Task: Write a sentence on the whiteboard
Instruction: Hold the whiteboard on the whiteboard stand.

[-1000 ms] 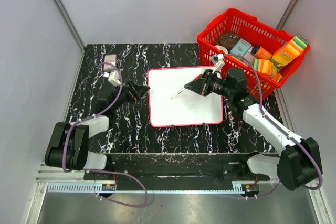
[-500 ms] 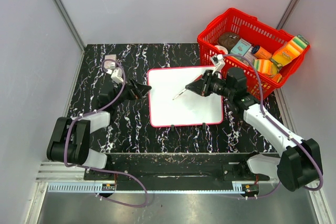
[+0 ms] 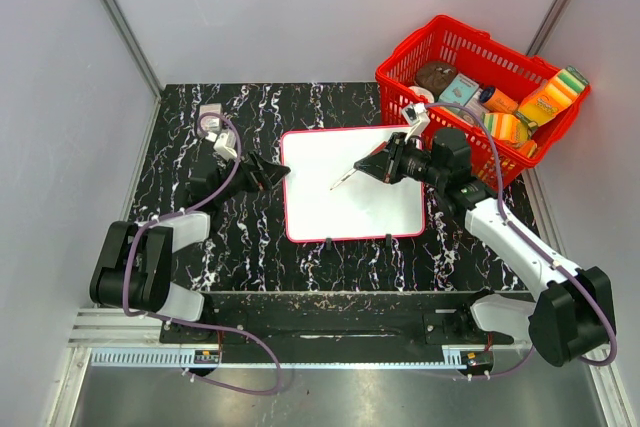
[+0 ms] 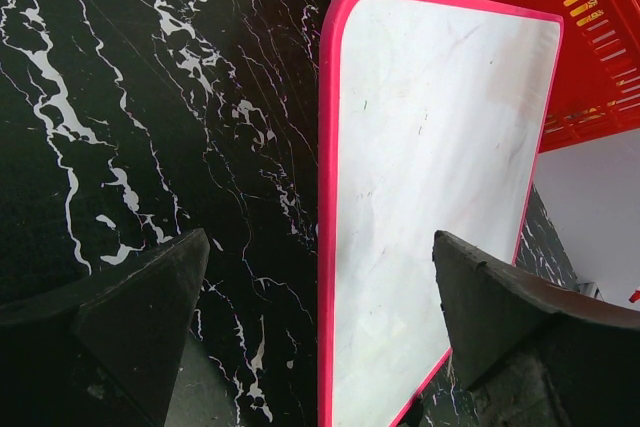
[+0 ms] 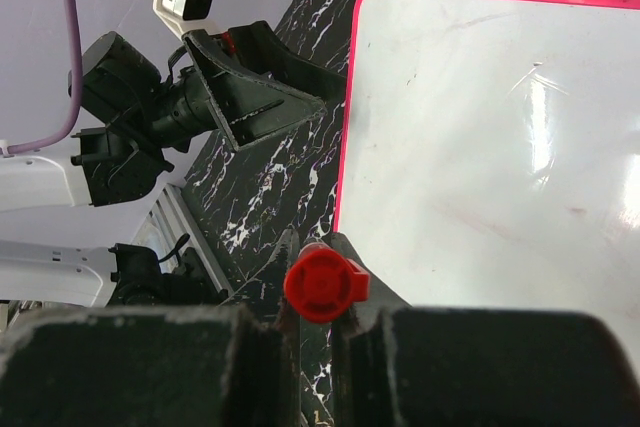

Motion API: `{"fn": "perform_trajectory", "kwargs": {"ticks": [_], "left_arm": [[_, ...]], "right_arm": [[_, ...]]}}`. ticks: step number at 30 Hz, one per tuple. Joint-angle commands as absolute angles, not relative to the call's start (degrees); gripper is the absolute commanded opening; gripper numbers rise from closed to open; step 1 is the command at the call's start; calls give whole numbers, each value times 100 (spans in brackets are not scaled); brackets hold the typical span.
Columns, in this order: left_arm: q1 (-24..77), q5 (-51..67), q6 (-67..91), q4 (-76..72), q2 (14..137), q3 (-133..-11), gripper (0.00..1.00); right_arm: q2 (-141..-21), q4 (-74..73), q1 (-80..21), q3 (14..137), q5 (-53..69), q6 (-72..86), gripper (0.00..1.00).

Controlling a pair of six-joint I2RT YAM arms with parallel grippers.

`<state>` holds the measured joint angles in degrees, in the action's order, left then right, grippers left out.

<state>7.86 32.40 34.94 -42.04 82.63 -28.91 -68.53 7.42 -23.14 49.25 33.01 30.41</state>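
The whiteboard (image 3: 340,212) lies flat mid-table, white with a red rim. Its face (image 4: 430,147) (image 5: 500,147) carries only faint smudges; no sentence shows on it. My left gripper (image 3: 282,172) (image 4: 318,247) is open and straddles the board's left edge, one finger over the black table and the other over the board. Over the board's right half, my right gripper (image 3: 370,165) (image 5: 315,247) is shut on a marker (image 3: 343,177). The marker points down-left toward the middle of the board. Its red rear end (image 5: 322,282) sticks out between the jaws.
A red basket (image 3: 455,37) with several packaged goods stands at the back right, next to the board's far right corner. A small white object (image 3: 210,110) lies at the back left. Two dark clips (image 3: 330,240) sit on the board's near edge.
My left gripper has barely moved and is still at the board's left edge. The right gripper with the marker has also barely moved.
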Motion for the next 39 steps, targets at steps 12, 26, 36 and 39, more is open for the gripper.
{"fn": "perform_trajectory", "kwargs": {"ticks": [12,26,36,39], "left_arm": [[800,4174,3673,-5070,8911,-3331,99],[993,4667,3876,-5186,9483,-3770,92],[1081,4948,3885,-5221,9624,-3902,62],[1099,5053,3911,-5256,9694,-3937,48]], "right_arm": [[-6697,932,-2311,5133,3340,2962,0],[-6715,976,-2303,5150,3375,3015,0],[-6750,993,-2303,5106,3393,3015,0],[-6741,984,-2303,5106,3384,3006,0]]}}
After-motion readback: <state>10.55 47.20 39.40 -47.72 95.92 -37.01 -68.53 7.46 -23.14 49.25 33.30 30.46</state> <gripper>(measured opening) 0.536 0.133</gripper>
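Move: The whiteboard's left edge, which the open left hand is about to take, lies some 3 cm to that hand's right, about level in reach and 1 cm lower. The board's middle is roughly 17 cm to the right and 1 cm nearer the base; the marker slants above it, about 16 cm right and 2 cm ahead. A small box stands 14 cm left and 12 cm farther out. From the marker-holding right hand, the same edge lies about 16 cm left, 2 cm back and 10 cm below. Contact isn't clear yet, but the left hand brings its jaws around the whiteboard's left edge, one finger over the white face and the other behind the rim. It travels about 5 cm to the right, first dipping slightly, while turning some 15 degrees clockwise; near the end the wide-open fingers close to about half. The right hand stays put and keeps its hold on the marker. ##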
